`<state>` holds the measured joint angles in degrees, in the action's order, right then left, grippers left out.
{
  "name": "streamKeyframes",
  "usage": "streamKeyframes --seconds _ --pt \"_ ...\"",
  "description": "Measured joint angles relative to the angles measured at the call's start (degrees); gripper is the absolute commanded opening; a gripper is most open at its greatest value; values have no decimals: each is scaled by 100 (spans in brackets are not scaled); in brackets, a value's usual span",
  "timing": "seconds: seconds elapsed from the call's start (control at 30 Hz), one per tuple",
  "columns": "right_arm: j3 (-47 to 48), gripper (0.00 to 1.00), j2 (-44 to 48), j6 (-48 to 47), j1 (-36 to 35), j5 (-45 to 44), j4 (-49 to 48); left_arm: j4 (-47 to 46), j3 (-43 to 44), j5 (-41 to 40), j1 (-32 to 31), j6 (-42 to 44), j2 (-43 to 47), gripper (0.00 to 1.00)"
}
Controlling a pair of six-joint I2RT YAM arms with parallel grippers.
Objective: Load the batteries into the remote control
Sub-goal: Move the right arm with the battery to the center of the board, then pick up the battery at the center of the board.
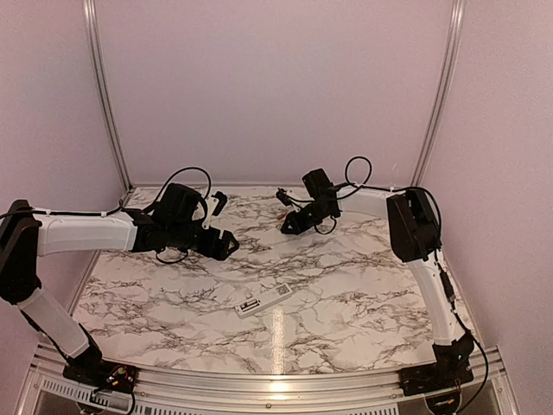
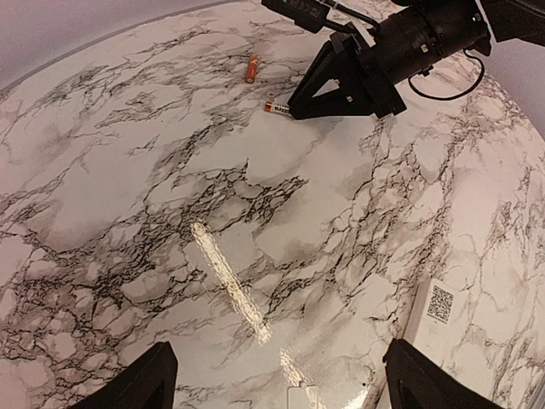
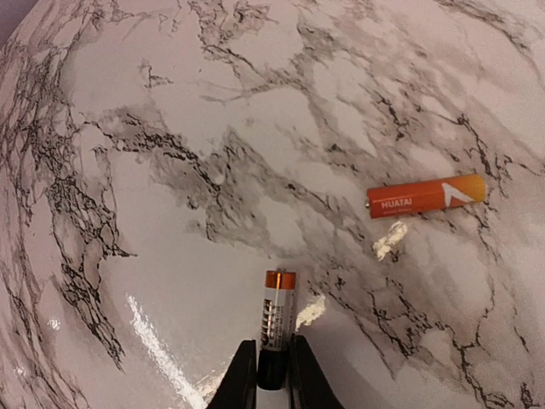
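The white remote control (image 1: 263, 301) lies on the marble table's near middle, with a dark recess at its left end. In the left wrist view its back with a QR label (image 2: 450, 313) faces up. Two batteries lie at the far side. My right gripper (image 3: 274, 362) is low on the table, its fingers closed against the dark end of one battery (image 3: 278, 311), seen too in the left wrist view (image 2: 278, 108). The other, orange battery (image 3: 426, 197) lies free nearby (image 2: 251, 68). My left gripper (image 2: 279, 366) hangs open above bare marble, left of the remote.
The marble table (image 1: 363, 285) is bordered by plain walls with metal corner rails (image 1: 104, 95). The right arm's cables (image 1: 354, 173) loop above its wrist. A bright light streak (image 2: 230, 281) reflects off the tabletop.
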<state>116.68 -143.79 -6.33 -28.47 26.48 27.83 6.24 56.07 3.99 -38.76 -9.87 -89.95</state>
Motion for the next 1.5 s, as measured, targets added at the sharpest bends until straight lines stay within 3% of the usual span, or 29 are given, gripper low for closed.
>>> streamKeyframes --seconds 0.3,0.53,0.73,0.97,1.23,1.5 --pt "-708 8 522 -306 -470 -629 125 0 0 0 11 0 0 89" --pt "-2168 9 1456 -317 -942 -634 -33 2 0 9 199 -33 0 89" --pt "-2577 27 1683 -256 -1110 -490 -181 2 0 48 323 -61 0 89" --pt "-2529 47 1696 -162 -1099 -420 -162 2 0 114 326 -125 0 89" --pt "-2302 58 1692 444 -778 -1272 -131 0 0 146 337 -133 0 89" --pt "-280 59 789 1239 -649 -2638 52 -2 0 155 358 -153 0 89"
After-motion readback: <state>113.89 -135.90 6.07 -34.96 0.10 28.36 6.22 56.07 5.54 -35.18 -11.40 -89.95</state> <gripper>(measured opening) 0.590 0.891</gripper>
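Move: The white-and-orange battery is already between my right fingertips. Its destination, the bare centre of the board, lies about 14 cm back and 2 cm to the left of my right hand, some 1 cm below. The remote sits about 28 cm back and 5 cm left of this hand; the other, orange battery is some 8 cm ahead and 2 cm left. From my left hand the centre spot is 2 cm ahead, 13 cm right and 12 cm below. Keeping low over the marble, I draw the battery about 14 cm back and slightly left with my right hand towards the remote, then open my fingers and let go. I go forward again to about where I began, ending some 5 cm higher towards the orange battery, fingers over half open, wrist swinging about 30 degrees clockwise. My left hand eases 2 cm forward-left, away from the spot. ##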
